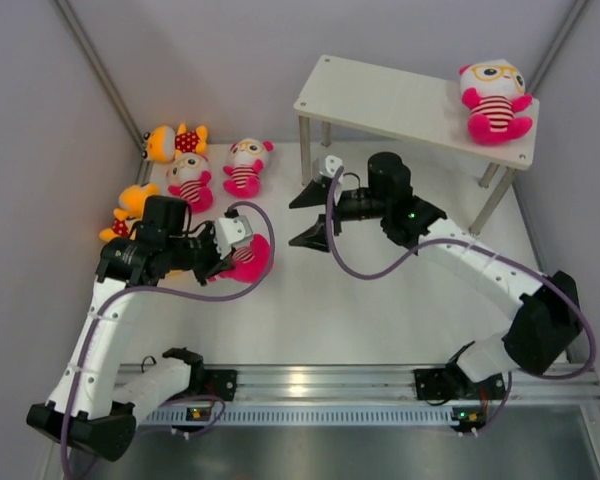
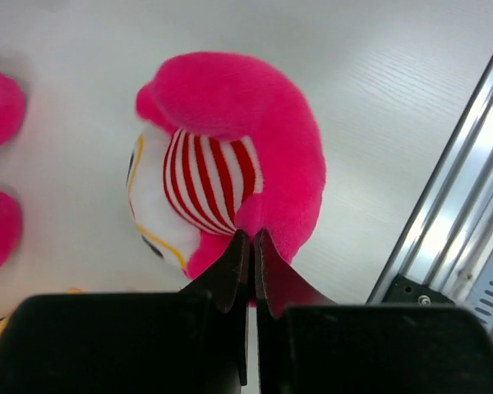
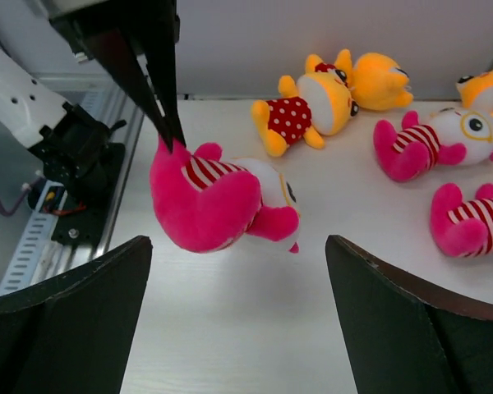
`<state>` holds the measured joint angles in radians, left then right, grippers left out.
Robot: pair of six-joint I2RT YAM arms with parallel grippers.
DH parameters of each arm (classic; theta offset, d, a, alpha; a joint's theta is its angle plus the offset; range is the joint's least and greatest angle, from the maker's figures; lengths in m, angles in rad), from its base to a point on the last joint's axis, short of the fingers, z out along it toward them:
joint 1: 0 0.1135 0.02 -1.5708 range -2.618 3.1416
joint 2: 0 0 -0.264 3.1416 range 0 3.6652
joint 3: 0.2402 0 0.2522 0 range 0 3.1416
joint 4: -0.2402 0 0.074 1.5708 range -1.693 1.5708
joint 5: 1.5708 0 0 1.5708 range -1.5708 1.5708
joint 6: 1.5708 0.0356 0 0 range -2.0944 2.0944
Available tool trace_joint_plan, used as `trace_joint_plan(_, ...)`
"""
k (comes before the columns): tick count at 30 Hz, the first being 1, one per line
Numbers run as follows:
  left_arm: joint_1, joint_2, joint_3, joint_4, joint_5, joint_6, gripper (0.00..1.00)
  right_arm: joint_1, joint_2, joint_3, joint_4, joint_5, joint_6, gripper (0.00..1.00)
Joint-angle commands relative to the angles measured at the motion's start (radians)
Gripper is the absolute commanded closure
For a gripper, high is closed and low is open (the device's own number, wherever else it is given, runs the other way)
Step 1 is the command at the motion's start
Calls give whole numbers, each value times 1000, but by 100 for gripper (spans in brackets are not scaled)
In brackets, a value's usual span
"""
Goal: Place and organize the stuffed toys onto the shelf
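My left gripper (image 1: 238, 252) is shut on a pink stuffed toy (image 1: 252, 260) with a red-white striped body. It pinches the plush at its pink edge (image 2: 252, 240), and the toy (image 2: 230, 156) hangs well above the table. My right gripper (image 1: 302, 217) stands open to the right of that toy, facing it, with nothing between its fingers (image 3: 238, 244); the toy (image 3: 218, 197) hangs in front of them. One pink toy (image 1: 495, 100) sits on the right end of the shelf (image 1: 380, 100). Two pink toys (image 1: 190, 180) (image 1: 246, 165) and three orange ones (image 1: 170, 142) (image 1: 130, 210) lie at the left and back left.
The shelf's metal legs (image 1: 305, 150) stand just behind my right gripper. An aluminium rail (image 1: 360, 380) runs along the near table edge. Grey walls close in the left, back and right. In the right wrist view the loose toys (image 3: 308, 111) (image 3: 431, 139) lie beyond the held one.
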<state>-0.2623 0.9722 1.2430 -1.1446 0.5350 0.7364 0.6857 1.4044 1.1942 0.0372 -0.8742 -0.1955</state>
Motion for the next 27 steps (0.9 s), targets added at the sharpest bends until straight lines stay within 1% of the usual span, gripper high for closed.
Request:
trace_joint_plan(1, -2, -1, -13, -61, 75, 37, 100, 24, 91, 145, 81, -149, 166, 14)
trace_joint_plan(2, -3, -3, -16, -63, 80, 40, 100, 32, 112, 156, 85, -172, 244, 14)
trace_joint_plan(3, -3, 0, -17, -63, 85, 43, 100, 43, 149, 162, 82, -167, 255, 14)
trace_joint_plan(4, -2, 0, -16, -63, 88, 44, 100, 76, 165, 186, 13, -149, 252, 14)
trace_joint_plan(5, -3, 3, -14, -60, 86, 49, 100, 93, 182, 200, -29, -129, 211, 13)
trace_joint_plan(6, -3, 5, -14, -63, 83, 52, 100, 122, 211, 205, -67, -125, 205, 12)
trace_joint_plan(7, -3, 5, -14, -63, 82, 52, 100, 130, 225, 197, -60, -118, 205, 11)
trace_joint_plan(10, -3, -1, -23, -61, 88, 54, 100, 135, 292, 180, 44, -141, 290, 11)
trace_joint_plan(14, -5, -4, -24, -63, 91, 52, 100, 135, 386, 215, 183, -206, 418, 13)
trace_joint_plan(15, -5, -9, -16, -61, 88, 49, 100, 136, 409, 223, 184, -216, 429, 14)
trace_joint_plan(16, -5, -10, -16, -63, 85, 49, 100, 140, 413, 234, 178, -227, 432, 17)
trace_joint_plan(17, -3, -12, -13, -61, 76, 52, 100, 141, 418, 234, 165, -239, 414, 17)
trace_joint_plan(19, -5, -17, -11, -61, 66, 58, 100, 147, 410, 231, 78, -235, 342, 17)
trace_joint_plan(21, -5, -12, -17, -61, 59, 63, 100, 149, 398, 216, 38, -235, 315, 21)
trace_joint_plan(22, -5, -9, -22, -63, 62, 64, 100, 149, 393, 208, 49, -235, 317, 36)
trace_joint_plan(24, -5, -6, -28, -61, 69, 66, 100, 152, 393, 203, 66, -239, 330, 53)
trace_joint_plan(25, -5, -3, -30, -63, 72, 66, 100, 158, 396, 212, 60, -243, 332, 71)
trace_joint_plan(27, -5, -4, -22, -61, 59, 63, 100, 178, 404, 267, -24, -238, 266, 92)
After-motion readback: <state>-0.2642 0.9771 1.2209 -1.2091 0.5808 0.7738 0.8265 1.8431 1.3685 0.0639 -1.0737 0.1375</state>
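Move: The panda held in the left fingers has its middle about 12 cm to the right hand's left, 2 cm back and some 11 cm below it. From the left hand it lies roughly 5 cm to the right, 3 cm ahead and 5 cm lower. From the right hand, the shelf's near left leg is about 21 cm ahead and 3 cm left; the nearer loose panda is some 28 cm ahead and 18 cm left, far below. The right hand reaches left by about 8 cm towards the held panda, drawing back some 4 cm and then dropping about 10 cm, while it rolls roughly 30 degrees about its pointing direction with its top tipping forward and its fingers swinging a little down and back. Its wide-open fingers then close on a pink limb on the panda's right-hand side, while the left hand eases a centimetre or two back and down, then stays there and keeps its pinch on the other side of the panda. ##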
